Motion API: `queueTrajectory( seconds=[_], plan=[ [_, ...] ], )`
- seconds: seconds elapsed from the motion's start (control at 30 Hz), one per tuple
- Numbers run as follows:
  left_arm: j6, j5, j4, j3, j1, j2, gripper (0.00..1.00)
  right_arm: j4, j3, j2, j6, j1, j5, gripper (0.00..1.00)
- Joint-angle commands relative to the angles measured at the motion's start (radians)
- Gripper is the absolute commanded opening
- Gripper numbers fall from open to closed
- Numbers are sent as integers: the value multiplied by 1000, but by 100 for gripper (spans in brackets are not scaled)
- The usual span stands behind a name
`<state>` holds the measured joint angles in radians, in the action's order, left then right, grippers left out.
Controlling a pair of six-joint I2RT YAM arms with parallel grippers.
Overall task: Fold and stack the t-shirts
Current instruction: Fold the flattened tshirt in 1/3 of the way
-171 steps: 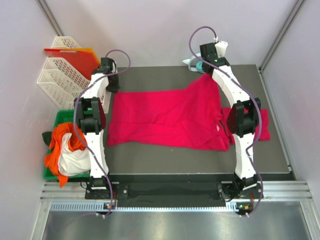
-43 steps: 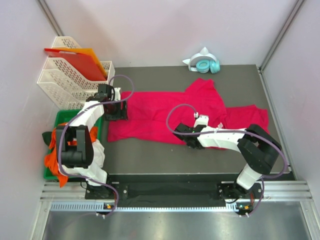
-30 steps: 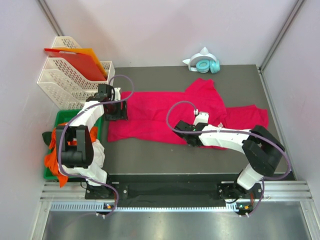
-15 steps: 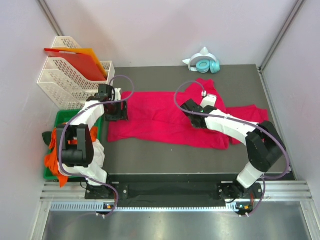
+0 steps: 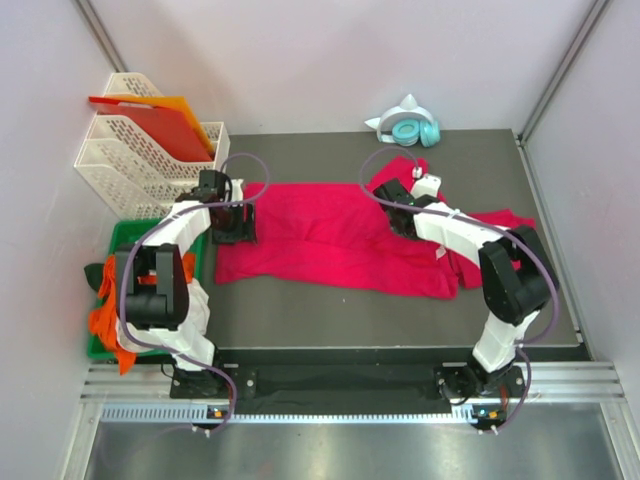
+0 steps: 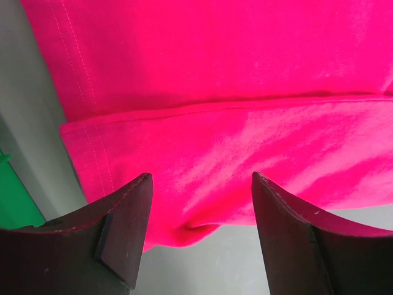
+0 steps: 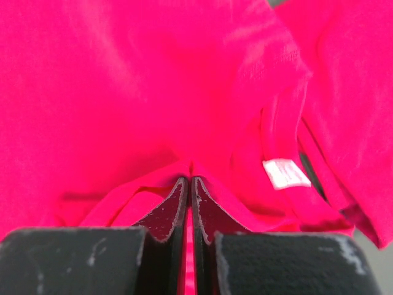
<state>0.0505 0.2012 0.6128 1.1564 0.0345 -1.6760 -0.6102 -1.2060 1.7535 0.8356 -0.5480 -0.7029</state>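
A crimson-pink t-shirt (image 5: 320, 235) lies spread across the dark table, and part of it sticks out at the right. My left gripper (image 5: 238, 225) hovers open over the shirt's left edge. In the left wrist view the shirt's hemmed corner (image 6: 202, 153) lies between the spread fingers (image 6: 123, 227), untouched by them. Toward the shirt's back right, my right gripper (image 5: 397, 215) is shut on a raised fold of it. The right wrist view has the gripper (image 7: 188, 181) pinching that fold, with a white neck label (image 7: 285, 173) just to its right.
White stacked file trays (image 5: 125, 160) holding red-orange sheets (image 5: 150, 120) stand at the back left. A green bin (image 5: 125, 240) with orange and white cloth (image 5: 135, 300) sits beside the left arm. Teal headphones (image 5: 410, 130) lie at the back edge.
My right gripper has moved from the shirt's near middle toward the back right, pulling pinched fabric with it. The left gripper has stayed open in place.
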Motion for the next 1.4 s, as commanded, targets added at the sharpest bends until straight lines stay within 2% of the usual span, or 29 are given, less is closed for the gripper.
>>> queueTrajectory(
  seconds=[0.0, 0.3, 0.83, 0.97, 1.0, 1.07, 1.1, 1.13, 1.17, 1.2, 1.27, 1.37],
  plan=[
    [2, -8, -8, 25, -2, -10, 70, 64, -85, 27, -52, 43, 2, 0],
    [2, -14, -1, 48, -2, -45, 69, 47, -202, 136, -84, 109, 20, 0],
    [6, -19, 2, 66, -2, -90, 68, 46, -193, 190, -44, 203, 31, 0],
    [6, -17, 2, 63, -2, -91, 68, 76, -188, 209, -84, 209, 51, 0],
    [5, -14, 1, 63, -2, -90, 68, 99, -184, 207, -90, 206, 60, 2],
    [2, -13, 1, 63, -2, -85, 69, 157, -149, 177, -127, 206, 83, 15],
    [2, -13, -2, 62, -2, -76, 71, 202, -138, 158, -135, 197, 88, 28],
    [0, -10, -5, 60, -2, -70, 72, 225, -130, 121, -145, 194, 92, 36],
    [-1, -6, -11, 62, -2, -64, 72, 242, -132, 104, -165, 191, 95, 50],
    [-1, -5, -15, 63, -2, -51, 73, 236, -147, 95, -170, 188, 95, 56],
    [-3, 9, -13, 77, -2, -47, 75, 201, -226, 84, -181, 188, 91, 66],
    [2, 13, -5, 109, -2, -59, 75, 158, -312, 70, -207, 188, 74, 70]
  ],
)
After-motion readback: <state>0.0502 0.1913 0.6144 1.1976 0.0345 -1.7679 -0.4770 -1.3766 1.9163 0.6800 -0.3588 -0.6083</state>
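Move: The right hand already pinches shirt cloth. The spot where it will be laid is about 6 cm ahead, 5 cm right and 4 cm down. The white label lies some 8 cm right and 4 cm back, the shirt's far point about 15 cm straight ahead, and the folded red stack roughly 21 cm right, 3 cm back. From the left hand, that spot is around 45 cm right and 8 cm ahead; the flap's left corner is 7 cm left, 2 cm ahead. Still pinching the cloth, the right hand draws it about 5 cm forward across the shirt, then sinks some 3 cm while shifting right, turning slightly clockwise. There it opens wide, lets go, and rises forward, clear by a couple of centimetres. Meanwhile the open left hand sinks about 2 cm over the shirt's left end; contact there can't be seen. ##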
